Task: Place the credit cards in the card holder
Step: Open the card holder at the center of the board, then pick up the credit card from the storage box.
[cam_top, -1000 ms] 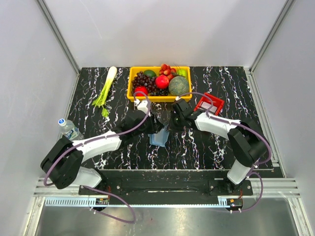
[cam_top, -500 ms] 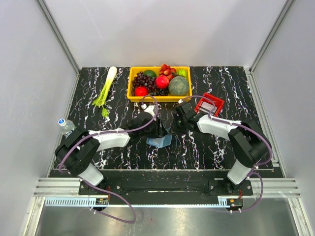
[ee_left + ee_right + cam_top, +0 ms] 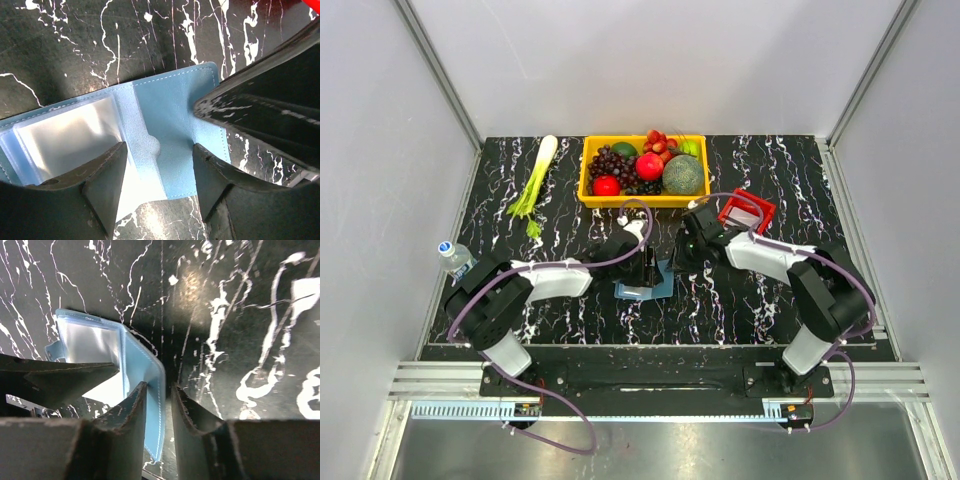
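Note:
The blue card holder (image 3: 642,289) lies open on the black marbled table between the two arms. Its pale blue inside (image 3: 175,120) faces up, with clear pockets (image 3: 70,135) on the left half. My left gripper (image 3: 159,147) stands open just above it, straddling the holder's middle fold. My right gripper (image 3: 160,386) is open a little, with the holder's right flap edge (image 3: 156,390) in the gap and only its left finger (image 3: 131,415) touching it. Pale credit cards (image 3: 743,212) lie in the red tray (image 3: 761,208) at the back right.
A yellow basket (image 3: 586,178) of fruit stands at the back centre. A green stalk vegetable (image 3: 534,182) lies at the back left. A water bottle (image 3: 457,260) lies by the left edge. The right gripper's black finger (image 3: 260,115) crowds the holder's right side.
The holder has come down from a lifted, hanging pose to lie open on the table. The right gripper has opened off the flap, the left jaws have widened, and the left arm has reached further right.

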You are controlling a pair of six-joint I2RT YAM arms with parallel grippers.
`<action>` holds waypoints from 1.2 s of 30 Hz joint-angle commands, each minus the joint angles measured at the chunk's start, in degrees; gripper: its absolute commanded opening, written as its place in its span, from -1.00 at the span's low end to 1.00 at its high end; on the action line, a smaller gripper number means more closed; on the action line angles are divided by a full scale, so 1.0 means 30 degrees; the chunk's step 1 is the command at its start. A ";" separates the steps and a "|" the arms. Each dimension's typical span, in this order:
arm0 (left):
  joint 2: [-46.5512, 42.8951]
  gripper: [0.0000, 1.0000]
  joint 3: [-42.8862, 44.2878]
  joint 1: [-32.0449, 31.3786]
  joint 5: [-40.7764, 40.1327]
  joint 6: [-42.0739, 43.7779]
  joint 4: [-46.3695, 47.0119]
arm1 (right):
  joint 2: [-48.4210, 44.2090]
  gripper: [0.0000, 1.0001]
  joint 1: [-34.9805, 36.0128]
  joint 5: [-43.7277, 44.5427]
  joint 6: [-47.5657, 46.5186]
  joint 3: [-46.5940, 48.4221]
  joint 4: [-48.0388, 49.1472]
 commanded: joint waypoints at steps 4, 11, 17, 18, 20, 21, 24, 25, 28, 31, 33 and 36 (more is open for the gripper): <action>0.1206 0.19 0.1491 -0.0287 -0.1451 0.1103 -0.2690 | -0.3221 -0.19 -0.1834 0.0318 -0.2207 0.1131 -0.0823; 0.1120 0.19 0.1667 -0.0404 -0.1540 0.1308 -0.2808 | -0.4484 -0.10 -0.4761 0.1813 -0.4754 0.2216 -0.3285; 0.0944 0.20 0.1696 -0.0404 -0.1188 0.1571 -0.2808 | -0.2205 -0.06 -0.7167 0.1809 -0.7392 0.3591 -0.4750; 0.0915 0.20 0.1697 -0.0404 -0.1159 0.1572 -0.2808 | -0.1706 -0.05 -0.7372 0.2218 -0.7627 0.3942 -0.4983; 0.0856 0.20 0.1755 -0.0404 -0.1013 0.1717 -0.2808 | -0.0621 -0.03 -0.7667 0.3301 -0.8300 0.4676 -0.4959; 0.0798 0.20 0.1784 -0.0404 -0.0983 0.1747 -0.2808 | -0.0211 -0.03 -0.7696 0.3596 -0.8739 0.5026 -0.4957; 0.0652 0.21 0.1814 -0.0375 -0.0924 0.1894 -0.2808 | 0.1019 -0.01 -0.7755 0.5059 -0.9940 0.6051 -0.5161; 0.0564 0.21 0.1756 -0.0404 -0.0924 0.1923 -0.2808 | 0.1371 -0.01 -0.7755 0.5818 -0.9973 0.6693 -0.5916; 0.0359 0.21 0.1755 -0.0404 -0.1012 0.1953 -0.2808 | 0.1259 -0.03 -0.7756 0.6092 -0.9710 0.6584 -0.6363; 0.0328 0.21 0.1784 -0.0375 -0.1070 0.1981 -0.2808 | 0.1228 -0.03 -0.7755 0.5622 -0.9039 0.5852 -0.6683; 0.0300 0.21 0.1901 -0.0375 -0.1071 0.1982 -0.2808 | 0.1199 -0.03 -0.7755 0.4834 -0.8511 0.5267 -0.6686; 0.0358 0.21 0.2048 -0.0346 -0.1070 0.2069 -0.2808 | 0.1374 -0.03 -0.7755 0.3866 -0.7515 0.4562 -0.6276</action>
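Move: The red card box that the right hand goes for has its middle about 12 cm ahead and 20 cm to the right of it, roughly level. The open card holder's middle is 10 cm left and 4 cm back of that hand, 2 cm lower; the yellow fruit basket is some 28 cm ahead and 9 cm left. The left hand has the holder's middle about 2 cm to its left, just below its fingertips, and the box 17 cm ahead and 27 cm right. Swinging to its right about 19 cm and forward some 10, the right hand leaves the holder's far right corner, arcs up roughly 9 cm and comes down over the near part of the red card box. On the way its fingers spread wider and the wrist swings some 25 degrees so they point nearly straight down. The left hand stays put, parted fingertips still resting on the opened holder. ##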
